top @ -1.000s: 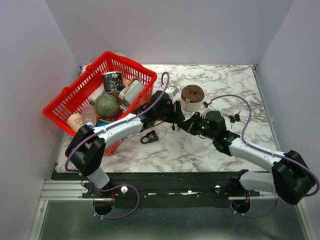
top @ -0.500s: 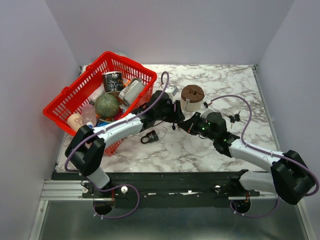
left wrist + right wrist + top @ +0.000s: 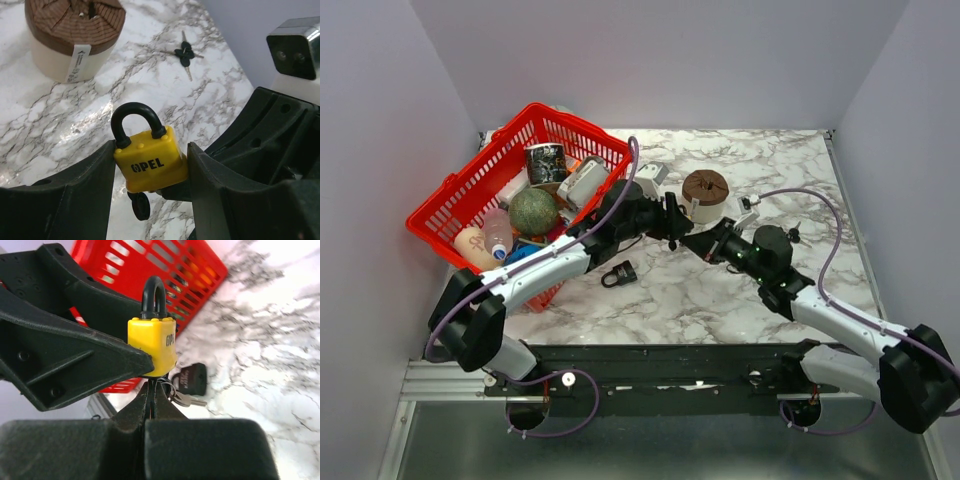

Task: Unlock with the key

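Observation:
My left gripper (image 3: pixel 150 150) is shut on the yellow padlock (image 3: pixel 150 162), holding it by its sides above the table with the black shackle up. From below, my right gripper (image 3: pixel 151 385) is pinched shut on the key at the underside of the padlock (image 3: pixel 152 347). The pads hide the key itself. Its ring (image 3: pixel 169 386) and a second silvery key (image 3: pixel 190 400) hang beside them, and a black key head (image 3: pixel 140 205) dangles under the lock. In the top view both grippers (image 3: pixel 672 222) (image 3: pixel 698 240) meet mid-table.
A black padlock (image 3: pixel 619 273) lies on the marble near the red basket (image 3: pixel 450 195), which is full of objects. A brown-topped white cylinder (image 3: pixel 705 195) stands behind the grippers. Another bunch of keys (image 3: pixel 790 235) lies to the right.
Both arms have shifted while keeping their grips. The left arm's elbow swung left and down, and the right arm's wrist moved right. The padlock stays between them.

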You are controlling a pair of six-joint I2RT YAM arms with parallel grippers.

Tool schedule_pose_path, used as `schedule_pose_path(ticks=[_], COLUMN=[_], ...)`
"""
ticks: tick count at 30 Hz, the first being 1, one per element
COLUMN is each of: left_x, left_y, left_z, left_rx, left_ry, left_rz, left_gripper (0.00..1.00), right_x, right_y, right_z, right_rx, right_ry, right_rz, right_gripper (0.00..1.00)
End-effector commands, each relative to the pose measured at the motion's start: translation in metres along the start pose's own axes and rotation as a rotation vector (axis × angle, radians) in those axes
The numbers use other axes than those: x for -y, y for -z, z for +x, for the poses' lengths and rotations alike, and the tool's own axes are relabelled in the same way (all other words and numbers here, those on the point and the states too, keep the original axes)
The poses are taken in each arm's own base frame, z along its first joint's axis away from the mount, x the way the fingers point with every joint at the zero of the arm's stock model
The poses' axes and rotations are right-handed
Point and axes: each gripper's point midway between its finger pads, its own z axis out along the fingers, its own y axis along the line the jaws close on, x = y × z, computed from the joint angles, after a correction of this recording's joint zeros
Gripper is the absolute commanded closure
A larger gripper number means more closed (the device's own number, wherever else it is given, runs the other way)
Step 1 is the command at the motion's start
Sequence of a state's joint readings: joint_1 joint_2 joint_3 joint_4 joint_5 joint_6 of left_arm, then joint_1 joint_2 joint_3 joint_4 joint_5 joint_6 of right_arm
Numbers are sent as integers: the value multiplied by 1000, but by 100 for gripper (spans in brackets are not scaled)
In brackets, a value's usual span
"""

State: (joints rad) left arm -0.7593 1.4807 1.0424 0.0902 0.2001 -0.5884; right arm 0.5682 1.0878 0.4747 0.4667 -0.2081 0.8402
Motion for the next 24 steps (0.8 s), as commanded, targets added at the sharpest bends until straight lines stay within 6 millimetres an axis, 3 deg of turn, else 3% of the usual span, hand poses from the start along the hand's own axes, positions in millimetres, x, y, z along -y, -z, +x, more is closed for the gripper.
schedule_pose_path(ticks=[1, 10, 24], left_x=[54, 81, 97], left_y=[23, 37, 48], left_z=[22, 12, 7], left_rx=[-92, -51, -30], left_ry=[2, -34, -67], left_rz=[232, 374, 465], left_gripper=[100, 100, 100], right_x=[-46, -66, -76], right_y=[14, 34, 45], right_z=[-70, -84, -93], right_rx=[255, 290, 304], right_ry=[32, 42, 11], right_rz=[-152, -212, -252], right_gripper=[99, 99, 99])
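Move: The yellow padlock is already between the left fingers, its middle about 1 cm above their hand point; from the right hand, which has the key in the padlock, it is some 2 cm ahead, 2 cm left and 1 cm up. Counted from the left hand, the black padlock lies roughly 4 cm ahead, 13 cm left and 18 cm down, and the brown-topped pot about 21 cm ahead, 8 cm right and 14 cm down. Fingers still gripping the yellow padlock, the left hand carries it up about 7 cm and some 2 cm back, tipping its fingertips up about 15 degrees. The right hand keeps the key in the padlock with shut fingers and rises alongside by about 6 cm, also easing back 2 cm and tilting its tips up some 10 degrees; both slow towards the end. ##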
